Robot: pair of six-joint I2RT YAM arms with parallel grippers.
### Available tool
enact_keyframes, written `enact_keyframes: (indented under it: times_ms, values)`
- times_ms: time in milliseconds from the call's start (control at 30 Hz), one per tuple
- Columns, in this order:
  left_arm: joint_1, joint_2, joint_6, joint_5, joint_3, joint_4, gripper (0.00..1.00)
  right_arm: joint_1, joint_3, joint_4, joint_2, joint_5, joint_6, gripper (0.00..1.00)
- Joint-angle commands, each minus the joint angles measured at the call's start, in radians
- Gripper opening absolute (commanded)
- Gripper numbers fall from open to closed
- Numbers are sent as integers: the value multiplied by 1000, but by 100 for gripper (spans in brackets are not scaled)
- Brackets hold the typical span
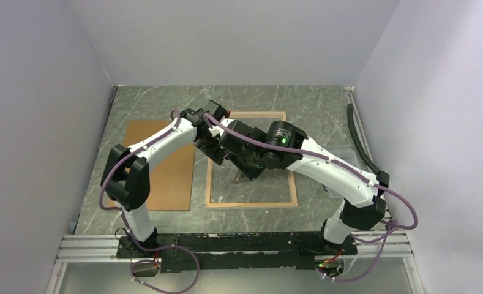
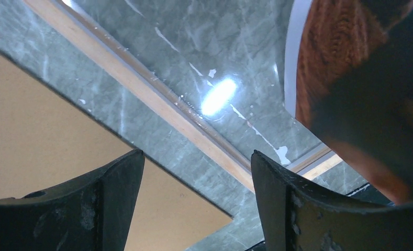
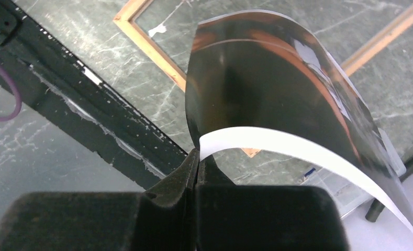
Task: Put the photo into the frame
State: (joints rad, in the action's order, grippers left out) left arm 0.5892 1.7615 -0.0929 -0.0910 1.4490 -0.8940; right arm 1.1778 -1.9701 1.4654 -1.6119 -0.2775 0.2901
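The frame (image 1: 251, 203) lies flat mid-table with its pale wood back up, and both arms lean in over its left part. My right gripper (image 3: 198, 152) is shut on the lower edge of the photo (image 3: 261, 89). The photo is a glossy dark and orange-brown print that curls upward, showing its white back, above the frame's middle. My left gripper (image 2: 196, 164) hangs open with nothing between its fingers. It is over the gap between the frame's left rail (image 2: 157, 97) and the backing board, and the photo (image 2: 350, 68) is at its upper right. From the top camera the photo is almost wholly hidden under the arms.
A plain brown backing board (image 1: 162, 165) lies flat left of the frame. A glossy glare (image 2: 219, 95) shows on the surface inside the frame. The black mounting rail (image 3: 89, 110) runs along the near edge. Grey walls close in the left, back and right.
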Motion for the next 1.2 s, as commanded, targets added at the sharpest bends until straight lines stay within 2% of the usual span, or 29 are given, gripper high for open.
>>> enact_keyframes:
  times_ms: [0,233,767,1067,1167]
  values:
    - [3,11,35,-89,-22,15,79,0,-59,-39,-31,96,-84,0]
    - [8,57,42,-233,-29,-9,76,-11,-167,-97,-153,174,-143,0]
    - [82,-41,87,-459,-42,-3,75,-21,-258,-181,-264,348,-209,0]
    - [88,-76,140,-471,-30,-5,76,-25,-244,-211,-293,343,-210,0]
    - [85,-88,153,-390,-17,0,76,-42,-224,-216,-286,337,-215,0]
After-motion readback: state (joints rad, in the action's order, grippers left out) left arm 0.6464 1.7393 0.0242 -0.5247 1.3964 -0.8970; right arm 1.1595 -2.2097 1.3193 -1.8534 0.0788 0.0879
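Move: The photo, pinched by the right hand, hangs with its free lower edge about 8 cm right of the left hand, some 7 cm back and nearly level with it. The frame's middle lies roughly 16 cm right of the left hand, 2 cm back and 11 cm below; the brown board's middle is about 17 cm left, 4 cm back. From the right hand, the left gripper is some 17 cm left, 15 cm ahead and 17 cm lower; the frame's middle is about 12 cm ahead and 28 cm below. Back and to the right, the open left hand goes about 10 cm towards the photo's hanging edge, dipping slightly before rising, its fingertips swinging back and right by some 25 degrees. Meanwhile the right hand, still pinching the photo, carries it about 11 cm left over the frame, turning counter-clockwise. The left fingers come close to the photo; contact can't be made out. ##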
